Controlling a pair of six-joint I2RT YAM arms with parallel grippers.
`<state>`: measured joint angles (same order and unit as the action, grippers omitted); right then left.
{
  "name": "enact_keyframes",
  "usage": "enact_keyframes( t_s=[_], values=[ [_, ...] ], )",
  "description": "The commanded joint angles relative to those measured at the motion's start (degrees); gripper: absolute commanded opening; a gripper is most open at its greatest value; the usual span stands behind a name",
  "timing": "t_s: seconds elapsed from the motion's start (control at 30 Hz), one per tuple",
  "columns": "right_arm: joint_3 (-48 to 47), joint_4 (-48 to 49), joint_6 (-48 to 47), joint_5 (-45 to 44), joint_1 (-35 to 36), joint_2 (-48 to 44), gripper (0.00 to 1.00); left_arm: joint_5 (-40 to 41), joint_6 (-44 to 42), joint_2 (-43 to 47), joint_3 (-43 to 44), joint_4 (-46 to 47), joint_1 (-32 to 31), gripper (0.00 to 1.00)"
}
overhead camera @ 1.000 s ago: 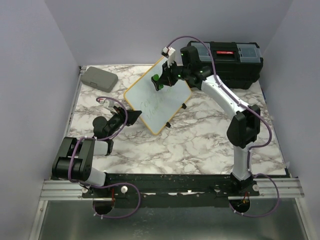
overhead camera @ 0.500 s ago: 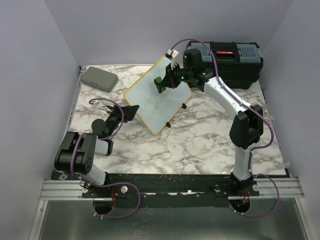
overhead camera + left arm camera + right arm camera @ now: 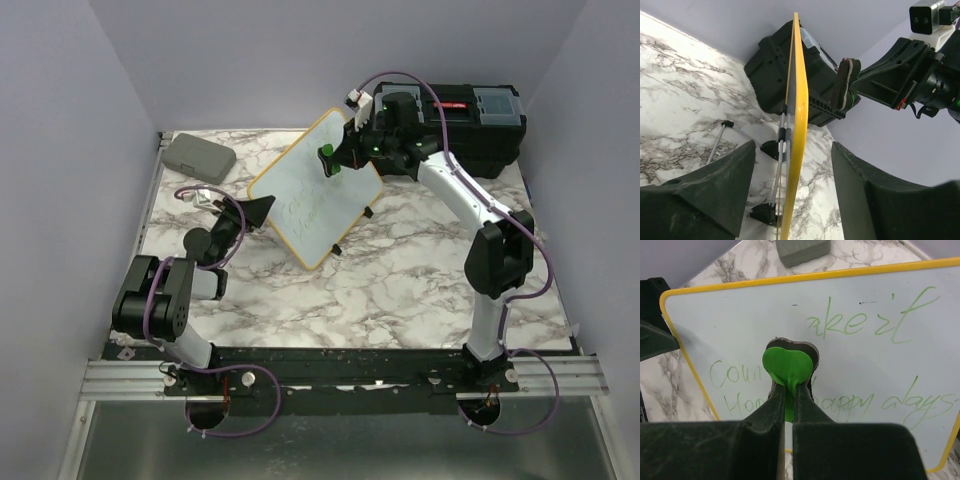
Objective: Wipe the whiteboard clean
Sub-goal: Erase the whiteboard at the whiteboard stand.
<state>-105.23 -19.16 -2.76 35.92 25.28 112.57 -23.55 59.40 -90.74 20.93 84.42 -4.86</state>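
The whiteboard [image 3: 312, 200] has a yellow frame and green writing, and stands propped at mid-table. It shows edge-on in the left wrist view [image 3: 799, 125] and face-on in the right wrist view [image 3: 875, 365]. My left gripper [image 3: 262, 210] is open. Its fingers [image 3: 705, 190] straddle the board's near-left edge with a gap on each side. My right gripper [image 3: 342, 158] is shut on a green heart-shaped eraser [image 3: 789, 365], held in front of the board's upper part. In the left wrist view the eraser's pad [image 3: 844, 85] stands a little off the board's face.
A black toolbox [image 3: 470, 125] sits at the back right, just behind the board and the right arm. A grey rounded case [image 3: 200, 155] lies at the back left. The board's black feet and thin metal legs [image 3: 781, 145] rest on the marble table [image 3: 400, 280].
My left gripper has opened wider and moved slightly towards the board's edge. My right gripper has carried the eraser slightly to the right along the board. The board has stayed put.
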Motion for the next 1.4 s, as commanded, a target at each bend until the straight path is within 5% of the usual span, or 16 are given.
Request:
enact_keyframes(
  t_s=[0.0,0.2,0.23,0.27,0.3,0.87,1.37],
  values=[
    [0.48,1.4,0.81,1.83,-0.14,-1.24,0.01,0.76,0.14,-1.19,1.86,6.88,0.27,0.56],
    [0.46,1.4,1.02,2.13,-0.14,-0.92,0.01,-1.77,-0.51,-1.91,4.15,6.85,0.29,0.32],
    [0.46,1.4,1.02,2.13,-0.18,-0.87,0.01,-2.32,-0.58,-2.26,4.42,6.86,0.29,0.25],
    [0.38,1.4,1.01,2.0,-0.16,-0.79,0.01,-2.51,-0.6,-2.44,4.51,6.75,0.29,0.04],
    [0.33,1.33,0.86,1.88,-0.19,-0.71,0.01,-2.47,-0.72,-2.61,4.23,6.85,0.29,0.0],
    [0.49,-0.58,-2.66,1.52,-0.24,-0.51,0.01,-23.8,0.04,-0.58,7.86,-1.26,8.49,0.0],
    [-2.82,1.23,-2.46,-11.82,4.5,4.49,0.01,-24.34,-3.02,2.56,6.51,-6.18,9.09,0.0]
  ],
)
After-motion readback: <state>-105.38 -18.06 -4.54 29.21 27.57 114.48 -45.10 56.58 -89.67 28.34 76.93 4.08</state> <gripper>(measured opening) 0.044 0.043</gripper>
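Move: For the left gripper, the yellow left side edge of the whiteboard, near its upper corner, stands between the open fingertips, about 1 cm ahead at hand height; the board's middle is roughly 10 cm right and 3 cm farther out. The grey case lies some 20 cm left, 12 cm ahead and 18 cm down. For the right hand, the eraser already in its fingers, the board's middle lies about 5 cm left, 6 cm back and 8 cm lower; the black toolbox is some 26 cm right and 10 cm ahead. Ease the left gripper about 1.5 cm forward and up around the whiteboard's side edge and shut the fingers on it, pinching it. Then draw the edge back and left by a good centimetre each, turning the hand some 10 degrees clockwise. Hold the right hand still with its eraser, and only at the end sink it about 2 cm, slightly forward and left, towards the writing. ##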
